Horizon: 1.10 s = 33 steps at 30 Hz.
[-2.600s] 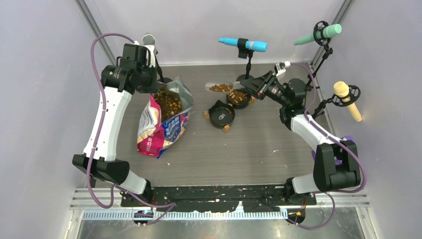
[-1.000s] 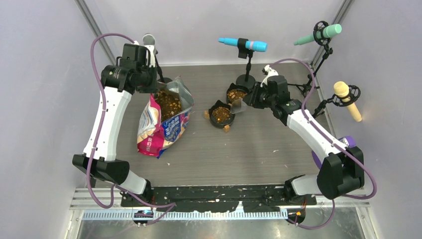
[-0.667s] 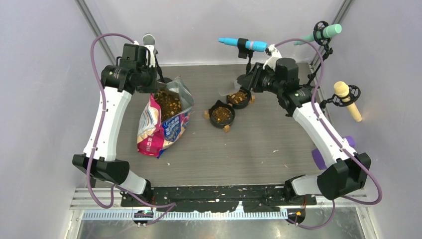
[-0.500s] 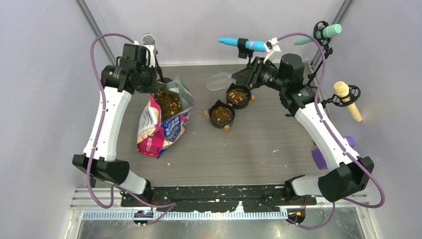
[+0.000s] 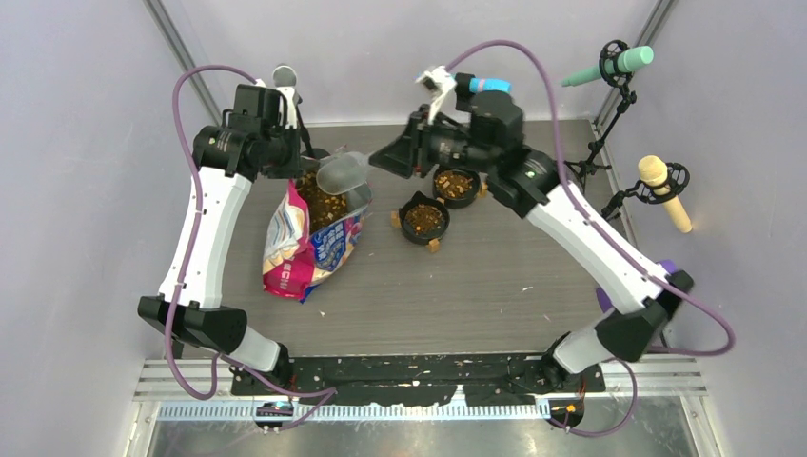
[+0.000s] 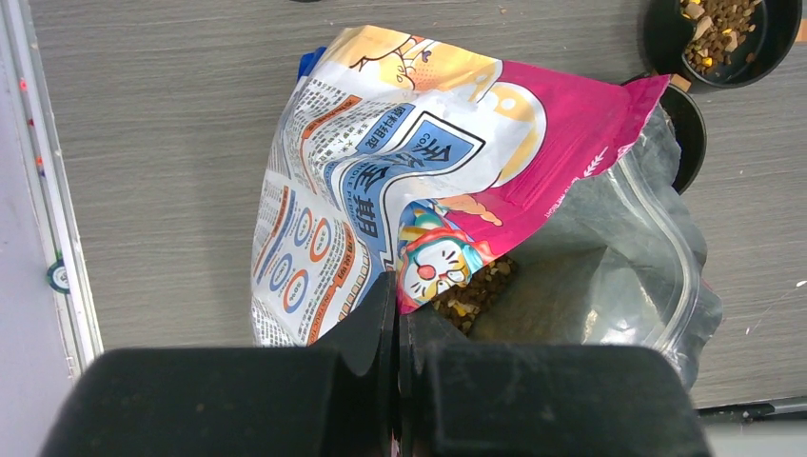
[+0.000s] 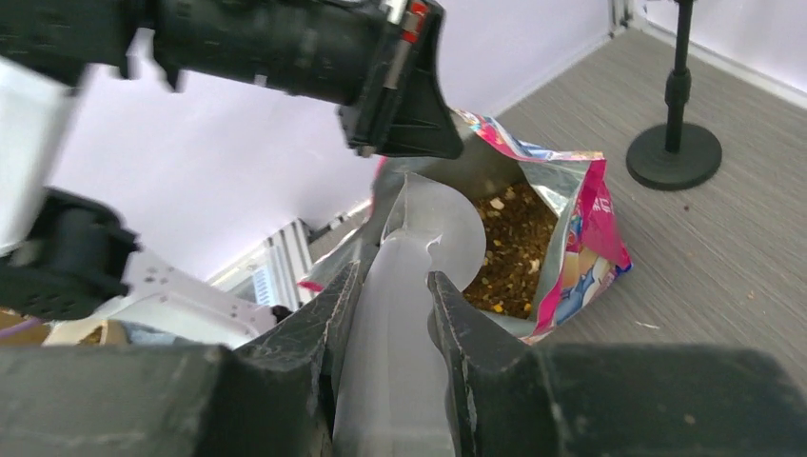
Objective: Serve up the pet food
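The pink-and-blue pet food bag (image 5: pixel 314 238) lies open on the table's left side, with brown kibble (image 5: pixel 324 195) showing in its mouth. My left gripper (image 5: pixel 288 164) is shut on the bag's upper rim (image 6: pixel 397 295). My right gripper (image 5: pixel 379 160) is shut on the handle of a clear plastic scoop (image 5: pixel 341 174), whose empty cup hangs just over the bag's mouth (image 7: pixel 419 248). Two black bowls (image 5: pixel 423 219) (image 5: pixel 457 185) at centre hold kibble. In the right wrist view the kibble (image 7: pixel 514 248) lies right behind the scoop.
Microphones on stands ring the back and right: blue (image 5: pixel 487 85), green (image 5: pixel 619 64), yellow (image 5: pixel 663 191). A grey one (image 5: pixel 284 74) stands behind the left arm. A round black stand base (image 7: pixel 678 152) sits beyond the bag. A purple object (image 5: pixel 666 270) lies at the right edge.
My right arm has swung left from the bowls, carrying the emptied scoop to the bag's mouth. The near bowl now holds kibble. The left arm and bag have stayed still.
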Motion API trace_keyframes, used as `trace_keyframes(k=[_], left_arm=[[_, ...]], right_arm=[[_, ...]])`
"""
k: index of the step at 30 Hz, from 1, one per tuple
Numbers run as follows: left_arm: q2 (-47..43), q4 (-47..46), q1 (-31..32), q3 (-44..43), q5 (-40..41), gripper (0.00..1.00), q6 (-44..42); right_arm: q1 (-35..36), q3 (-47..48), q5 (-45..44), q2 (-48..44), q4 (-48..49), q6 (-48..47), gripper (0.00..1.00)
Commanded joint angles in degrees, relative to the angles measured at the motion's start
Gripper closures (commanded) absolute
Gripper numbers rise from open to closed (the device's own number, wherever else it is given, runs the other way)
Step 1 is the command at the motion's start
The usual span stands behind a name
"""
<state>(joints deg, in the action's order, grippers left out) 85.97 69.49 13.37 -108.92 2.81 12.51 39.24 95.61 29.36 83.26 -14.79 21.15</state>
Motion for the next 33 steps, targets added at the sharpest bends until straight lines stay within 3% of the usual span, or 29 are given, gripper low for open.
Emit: trace_keyframes(k=[1,7,15,26,33], left_arm=[[-4.5,-4.0,-0.3,-0.8,-1.9,1.00,1.3],[-5.2,-4.3,-0.3,0.6,-0.6,1.00,0.7],[-5.1,-4.7,-0.6,1.0,-1.7,1.00,1.3],[-4.9,-4.9,-1.0,0.8,-2.5,1.00,1.8],[-4.2,-5.4,-1.4,0.6,-3.3,1.00,2.2]], right_arm=[[4.9,9.1,-12.0,8.9,-9.9,-5.3,0.95],[7.2,22.5,-15.4,21.5,-18.5,-7.7,0.95],[9.6,27.3,-13.4,31.8,-19.1,-7.0,0.95],[13.0,30.2,-22.7,38.3,-23.3,-11.3,0.95],[13.4,32.0,-19.1,41.8,-25.7,-12.0,0.95]])
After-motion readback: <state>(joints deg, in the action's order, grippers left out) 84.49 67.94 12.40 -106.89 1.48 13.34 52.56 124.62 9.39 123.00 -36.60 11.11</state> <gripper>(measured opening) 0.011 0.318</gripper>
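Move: The pet food inside the open bag lies about 10 cm ahead of the right hand, 13 cm to its left and some 27 cm below, with the scoop already in the fingers. The left gripper on the bag's rim is roughly 6 cm ahead, 17 cm left and 12 cm lower. The near bowl sits about 14 cm ahead, 7 cm right and 42 cm below. From the left hand, the food is some 5 cm ahead, 4 cm right and 15 cm down. Down and to the left, with a little forward in the first third, the right hand plunges the held scoop about 20 cm into the bag's mouth, fast at first and then easing. Its wrist tips the fingers and scoop some 30 degrees downwards into the food, grip unchanged, while the left hand keeps pinching the rim to hold the bag open. ##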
